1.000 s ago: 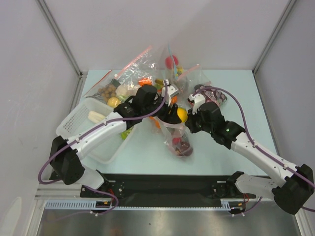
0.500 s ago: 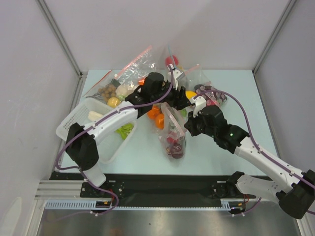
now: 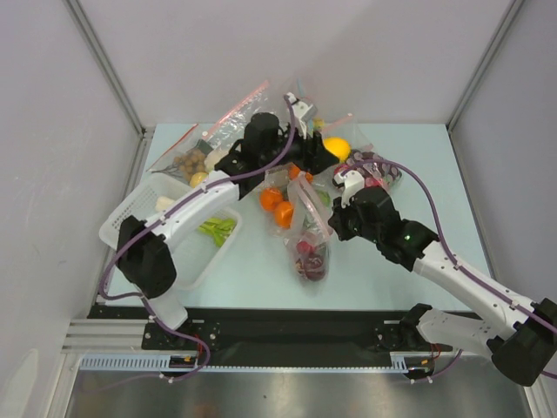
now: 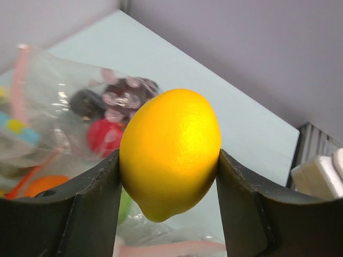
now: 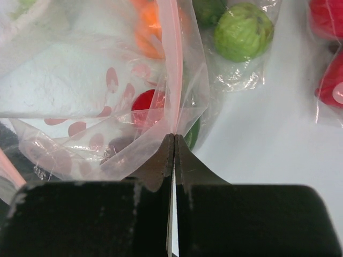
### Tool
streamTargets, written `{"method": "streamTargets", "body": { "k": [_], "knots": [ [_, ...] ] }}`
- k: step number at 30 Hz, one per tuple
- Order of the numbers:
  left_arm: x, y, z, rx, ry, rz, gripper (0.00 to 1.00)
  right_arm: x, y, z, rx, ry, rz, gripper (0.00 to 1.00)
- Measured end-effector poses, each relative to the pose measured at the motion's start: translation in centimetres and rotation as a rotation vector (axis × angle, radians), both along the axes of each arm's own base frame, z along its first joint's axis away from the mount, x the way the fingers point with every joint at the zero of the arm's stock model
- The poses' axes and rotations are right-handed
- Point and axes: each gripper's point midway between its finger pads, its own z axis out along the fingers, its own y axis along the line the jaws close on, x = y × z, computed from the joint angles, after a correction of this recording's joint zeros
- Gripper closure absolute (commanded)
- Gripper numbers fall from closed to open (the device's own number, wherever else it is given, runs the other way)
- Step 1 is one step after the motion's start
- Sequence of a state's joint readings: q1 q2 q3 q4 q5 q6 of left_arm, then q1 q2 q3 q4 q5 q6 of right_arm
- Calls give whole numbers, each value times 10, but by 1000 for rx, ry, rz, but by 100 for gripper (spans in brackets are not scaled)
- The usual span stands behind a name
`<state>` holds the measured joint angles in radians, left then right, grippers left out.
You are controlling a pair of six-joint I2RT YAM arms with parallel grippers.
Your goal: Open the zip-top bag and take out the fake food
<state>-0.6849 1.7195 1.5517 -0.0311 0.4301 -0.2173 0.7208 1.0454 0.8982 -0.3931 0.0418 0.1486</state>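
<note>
The zip-top bag [image 3: 306, 228] lies crumpled mid-table, with dark red pieces of fake food [image 3: 309, 258] at its near end. Its clear plastic and pale pink strip [image 5: 172, 64] fill much of the left half of the right wrist view. My right gripper [image 3: 334, 225] is shut on the bag's edge, jaws pinched together on the plastic [image 5: 172, 140]. My left gripper [image 3: 327, 157] is raised over the back of the table and shut on a yellow lemon [image 3: 338, 148], which sits squarely between its fingers [image 4: 170, 152]. Two oranges [image 3: 277, 206] lie beside the bag's mouth.
A white basket [image 3: 130, 213] at the left holds green pieces [image 3: 218, 231] and a pale item. Other clear bags crowd the back: one with brown balls [image 3: 187, 162], one with purple grapes [image 3: 379, 167], and a green ball in a small bag [image 5: 244, 32].
My left gripper has carried the lemon from over the bag's mouth up and toward the back right. The right gripper keeps its pinch on the bag, which has shifted slightly.
</note>
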Motion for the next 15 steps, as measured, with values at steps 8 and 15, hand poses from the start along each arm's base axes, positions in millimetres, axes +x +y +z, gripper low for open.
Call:
{"method": "streamTargets", "body": {
  "k": [8,15],
  "knots": [
    [47,124,46,-92,-86,375,70,10,-21,4,-42,-26,-67,100],
    [30,297,9,-21,-84,948,67,25,-42,24,-39,-78,-128,100]
  ]
}}
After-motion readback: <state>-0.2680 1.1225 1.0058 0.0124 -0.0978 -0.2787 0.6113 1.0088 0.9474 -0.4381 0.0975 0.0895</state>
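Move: The left gripper still holds the lemon; the white bin it is bound for has its middle about 41 cm to the left, 4 cm back and some 26 cm lower. The celery in the bin lies about 30 cm left and 4 cm back, the bagged oranges 14 cm left and 3 cm ahead, both roughly 26 cm down. For the right gripper, the opened bag's red fruit lies about 5 cm left, 2 cm ahead and 15 cm below. Swing the left gripper fast to the left, about 30 cm, carrying the lemon over the bagged oranges towards the bin; arc up and forward some 5 cm, then sink back most of that height, turning about 55 degrees counter-clockwise with the grip kept. Meanwhile keep the right fingers shut on the opened bag's edge and ease it some 4 cm right, with a little forward and up. ##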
